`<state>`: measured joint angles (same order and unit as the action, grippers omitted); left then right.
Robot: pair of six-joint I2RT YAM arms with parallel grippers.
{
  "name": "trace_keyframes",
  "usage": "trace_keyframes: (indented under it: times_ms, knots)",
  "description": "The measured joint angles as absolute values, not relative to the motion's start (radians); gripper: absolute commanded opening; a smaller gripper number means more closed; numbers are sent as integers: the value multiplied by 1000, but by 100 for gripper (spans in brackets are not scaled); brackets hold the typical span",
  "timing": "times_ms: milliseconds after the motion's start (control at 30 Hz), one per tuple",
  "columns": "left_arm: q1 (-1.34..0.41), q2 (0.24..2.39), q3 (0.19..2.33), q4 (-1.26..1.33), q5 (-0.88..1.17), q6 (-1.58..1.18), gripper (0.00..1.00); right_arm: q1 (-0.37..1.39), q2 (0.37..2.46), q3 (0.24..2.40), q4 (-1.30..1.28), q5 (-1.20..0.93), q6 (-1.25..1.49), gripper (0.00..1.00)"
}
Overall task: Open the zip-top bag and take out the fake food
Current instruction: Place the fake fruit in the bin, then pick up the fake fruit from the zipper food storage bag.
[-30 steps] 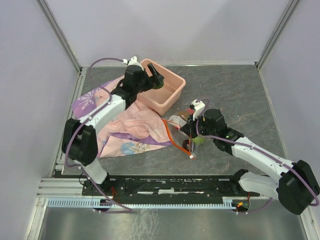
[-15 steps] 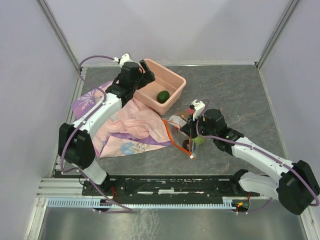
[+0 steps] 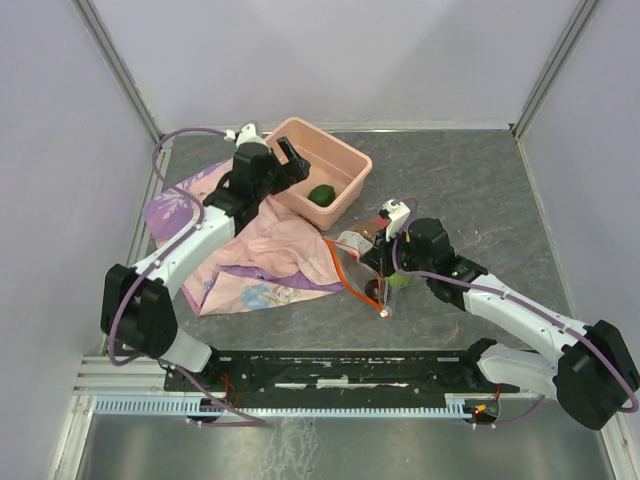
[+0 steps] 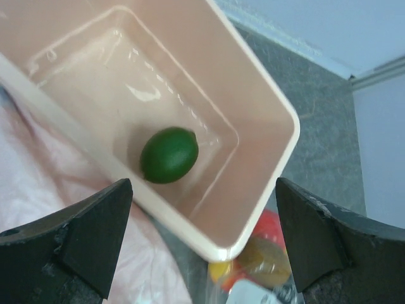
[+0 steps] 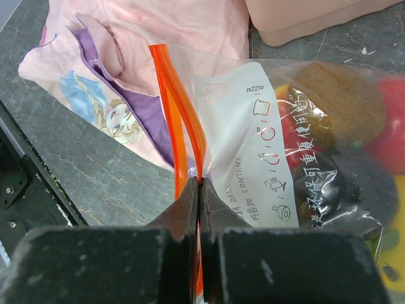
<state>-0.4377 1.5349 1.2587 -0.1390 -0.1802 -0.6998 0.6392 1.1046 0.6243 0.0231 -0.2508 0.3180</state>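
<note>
The zip-top bag lies on the table in front of the tub, its orange zip strip parted. My right gripper is shut on the bag's edge at that strip. Brown, red and dark purple fake food shows through the clear plastic. One green piece of fake food lies loose inside the salmon-pink tub. My left gripper hangs open above the tub's near rim, holding nothing. From above, the left gripper sits at the tub's left edge and the right gripper over the bag.
A pink-and-purple printed cloth spreads left of the bag and under the left arm. The tub stands at the back centre. Grey table stretches to the right. Metal frame posts edge the table.
The left gripper has stayed open and shifted only a little by the tub, leaving the green fruit lying inside. The right arm and the bag have not moved.
</note>
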Motion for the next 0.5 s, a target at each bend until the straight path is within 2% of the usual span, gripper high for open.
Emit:
trace_keyframes:
  times_ms: [300,500]
  knots:
    - [-438,1188,777,205,115,-654,99,639,1105,624,23,-252,318,2]
    - [-439,1029,496,529,350,-677,89,639,1094,624,23,-251,321,2]
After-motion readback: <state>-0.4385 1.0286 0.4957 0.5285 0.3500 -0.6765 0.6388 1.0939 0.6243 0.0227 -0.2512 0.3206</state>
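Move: From the open left hand, the dark fruit in the bag's mouth lies about 25 cm back, 19 cm right and 18 cm down; the green fruit is some 6 cm farther right and 3 cm farther out than that fruit. The bin's middle is about 6 cm ahead of the left hand, 2 cm right and 16 cm down. From the right hand, still pinching the bag's zip edge, the dark fruit lies roughly 5 cm back, laterally level and 7 cm down. The open left hand sweeps back about 15 cm from the bin towards the bag, turning clockwise some 30 degrees. ##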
